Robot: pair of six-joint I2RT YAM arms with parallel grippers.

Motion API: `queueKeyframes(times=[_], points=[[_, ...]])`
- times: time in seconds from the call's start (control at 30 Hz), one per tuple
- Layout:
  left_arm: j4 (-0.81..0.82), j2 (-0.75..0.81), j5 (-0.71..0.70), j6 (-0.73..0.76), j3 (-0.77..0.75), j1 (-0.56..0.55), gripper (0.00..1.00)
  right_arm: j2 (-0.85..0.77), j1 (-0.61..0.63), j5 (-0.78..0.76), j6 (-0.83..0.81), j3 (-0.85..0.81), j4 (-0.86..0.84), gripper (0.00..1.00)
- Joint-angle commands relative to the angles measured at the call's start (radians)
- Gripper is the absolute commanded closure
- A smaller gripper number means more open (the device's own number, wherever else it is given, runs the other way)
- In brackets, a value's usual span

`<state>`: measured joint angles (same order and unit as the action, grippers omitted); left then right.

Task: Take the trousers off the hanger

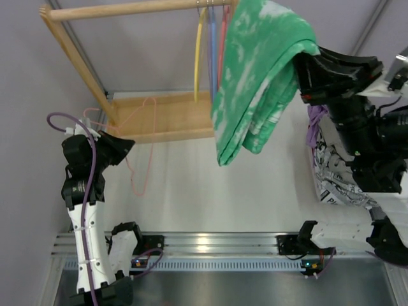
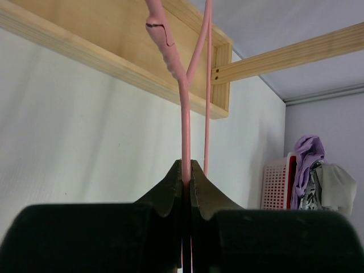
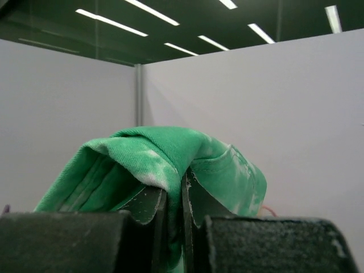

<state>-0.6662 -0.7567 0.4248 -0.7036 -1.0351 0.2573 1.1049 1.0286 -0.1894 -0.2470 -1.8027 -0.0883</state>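
The green trousers (image 1: 258,83) with pale speckles hang high in the air at the upper right, draped over my right gripper (image 1: 305,60). That gripper (image 3: 173,193) is shut on a fold of the trousers (image 3: 170,153). The thin pink hanger (image 1: 141,150) hangs bare at the left, well apart from the trousers, in front of the wooden rack base. My left gripper (image 1: 127,145) is shut on its wire. Up close the hanger (image 2: 186,122) runs straight up out of the pinched left gripper (image 2: 187,170) to its twisted neck.
A wooden rack (image 1: 159,115) stands at the back, its top rail (image 1: 140,9) carrying yellow, blue and red hangers (image 1: 210,51). A pale basket (image 2: 277,185) with purple and black-and-white printed cloth (image 1: 338,178) sits at the right.
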Motion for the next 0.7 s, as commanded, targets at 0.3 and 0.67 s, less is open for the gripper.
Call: queueKeyframes(times=[0.3, 0.67], points=[[0.039, -0.035, -0.024, 0.019, -0.071, -0.001, 1.0, -0.471, -0.615, -0.005, 0.232, 0.327, 0.076, 1.0], [0.037, -0.039, -0.011, 0.001, -0.085, -0.001, 1.0, -0.7, -1.085, -0.234, 0.146, 0.359, 0.384, 1.0]])
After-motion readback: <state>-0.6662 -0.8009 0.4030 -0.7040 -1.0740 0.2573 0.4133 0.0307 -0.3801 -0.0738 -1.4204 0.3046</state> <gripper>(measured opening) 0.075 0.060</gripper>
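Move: From the right hand, which is already gripping the green trousers high over the table, the laundry basket lies about 37 cm to the right, 10 cm farther out and some 60 cm below. The purple cloth at its far left corner is roughly 26 cm right, 20 cm ahead and 54 cm down. The blue hanger on the rack is some 22 cm ahead, 13 cm left and 40 cm lower. From the left hand the basket is about 77 cm right, level ahead and 20 cm down. Swinging fast to its right, the right arm carries the pinched trousers some 26 cm away from the rack towards the laundry basket's side, sinking as it goes and, from about midway, drawing back too. The hand turns clockwise nearly 60 degrees and its fingers stay shut on the cloth. The left hand stays put, still pinching the empty pink hanger. ##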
